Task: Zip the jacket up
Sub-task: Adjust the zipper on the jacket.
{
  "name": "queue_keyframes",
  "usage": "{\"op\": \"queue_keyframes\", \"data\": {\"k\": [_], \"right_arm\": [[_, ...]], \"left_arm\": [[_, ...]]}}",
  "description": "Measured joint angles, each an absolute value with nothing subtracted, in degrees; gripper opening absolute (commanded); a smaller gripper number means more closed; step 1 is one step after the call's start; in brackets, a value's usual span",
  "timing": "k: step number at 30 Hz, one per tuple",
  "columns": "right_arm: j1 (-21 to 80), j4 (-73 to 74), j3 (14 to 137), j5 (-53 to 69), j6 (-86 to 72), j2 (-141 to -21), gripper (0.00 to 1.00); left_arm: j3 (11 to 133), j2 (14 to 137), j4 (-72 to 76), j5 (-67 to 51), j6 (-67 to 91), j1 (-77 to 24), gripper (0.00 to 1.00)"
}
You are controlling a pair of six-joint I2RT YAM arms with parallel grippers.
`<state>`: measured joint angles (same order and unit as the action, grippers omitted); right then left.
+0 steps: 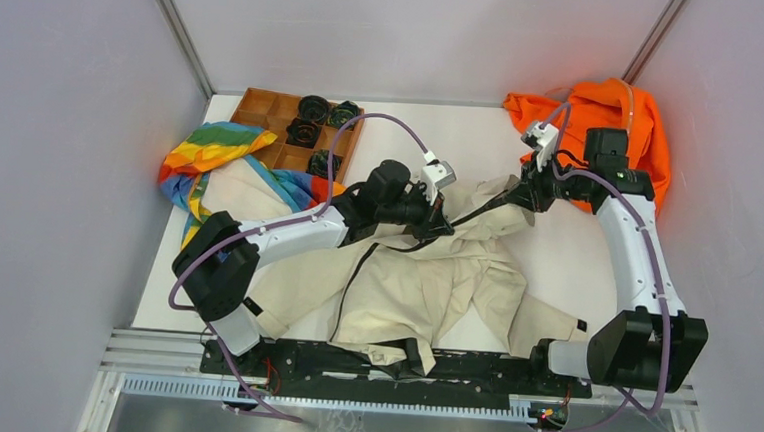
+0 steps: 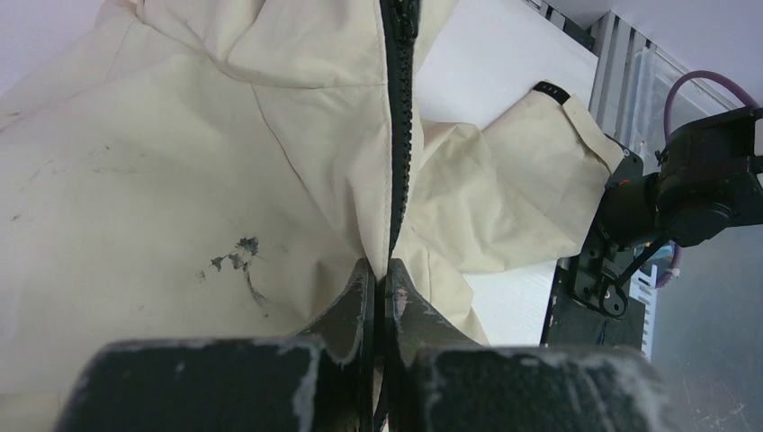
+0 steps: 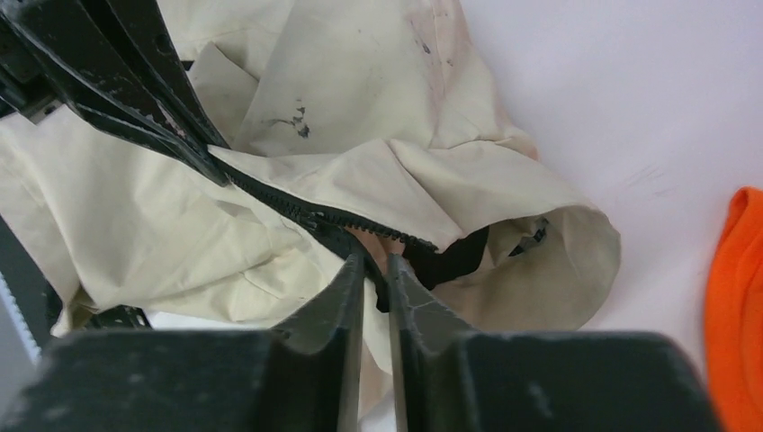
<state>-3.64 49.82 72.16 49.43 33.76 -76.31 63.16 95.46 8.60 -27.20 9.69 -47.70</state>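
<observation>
The cream jacket [image 1: 424, 279] lies crumpled across the middle of the white table. Its dark zipper [image 2: 400, 135] runs straight away from my left gripper [image 2: 380, 270], which is shut on the zipper edge of the fabric. In the top view the left gripper [image 1: 445, 223] and right gripper [image 1: 515, 197] have a stretch of the jacket between them. In the right wrist view the right gripper [image 3: 375, 261] is closing on the jacket's dark zipper edge [image 3: 270, 193] near the black-lined opening. A small black smudge [image 2: 236, 261] shows on the fabric.
An orange garment [image 1: 614, 120] lies at the back right, behind the right arm. A rainbow-striped cloth [image 1: 211, 160] sits at the back left, next to a wooden compartment tray [image 1: 264, 109] holding black parts. Grey walls enclose the table.
</observation>
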Motion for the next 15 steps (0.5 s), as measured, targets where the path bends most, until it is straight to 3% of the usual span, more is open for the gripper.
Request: {"op": "queue_keyframes", "data": {"k": [3,15], "right_arm": [[-3.4,49.9,72.2,49.1,34.0,-76.5,0.01],[-1.6,52.4,77.4,39.2,38.3,-74.7,0.00]], "left_arm": [[63.2,95.5,8.7,-27.2,9.7,-47.7,0.02],[65.3,95.5,9.2,-25.7,9.7,-47.7,0.02]]}}
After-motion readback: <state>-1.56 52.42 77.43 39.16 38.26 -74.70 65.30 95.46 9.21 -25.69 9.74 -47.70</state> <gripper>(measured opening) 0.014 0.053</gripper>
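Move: The right fingers, slightly open, straddle the zipper's top end, practically at the hand point. From there the zipper slider lies about 5 cm left, 3 back and 3 lower; the jacket collar sits some 3 cm right, level fore and aft, and 5 down; the orange jacket is roughly 20 cm right, 12 ahead and 17 below. The left hand still pinches the zipper, with the top end about 12 cm to its right, 7 ahead and 5 higher. The right fingers close the rest of the way and pinch the black zipper tape at its top end, the hand holding nearly still until they are shut, then lift it about 2 cm while drawing right, away from the left hand, and slightly forward, the wrist turning some 10 degrees so the fingertips swing forward and a little down. The left hand keeps its closed pinch on the zipper farther down and, after a short hold, rises about 2 cm too, easing forward. ##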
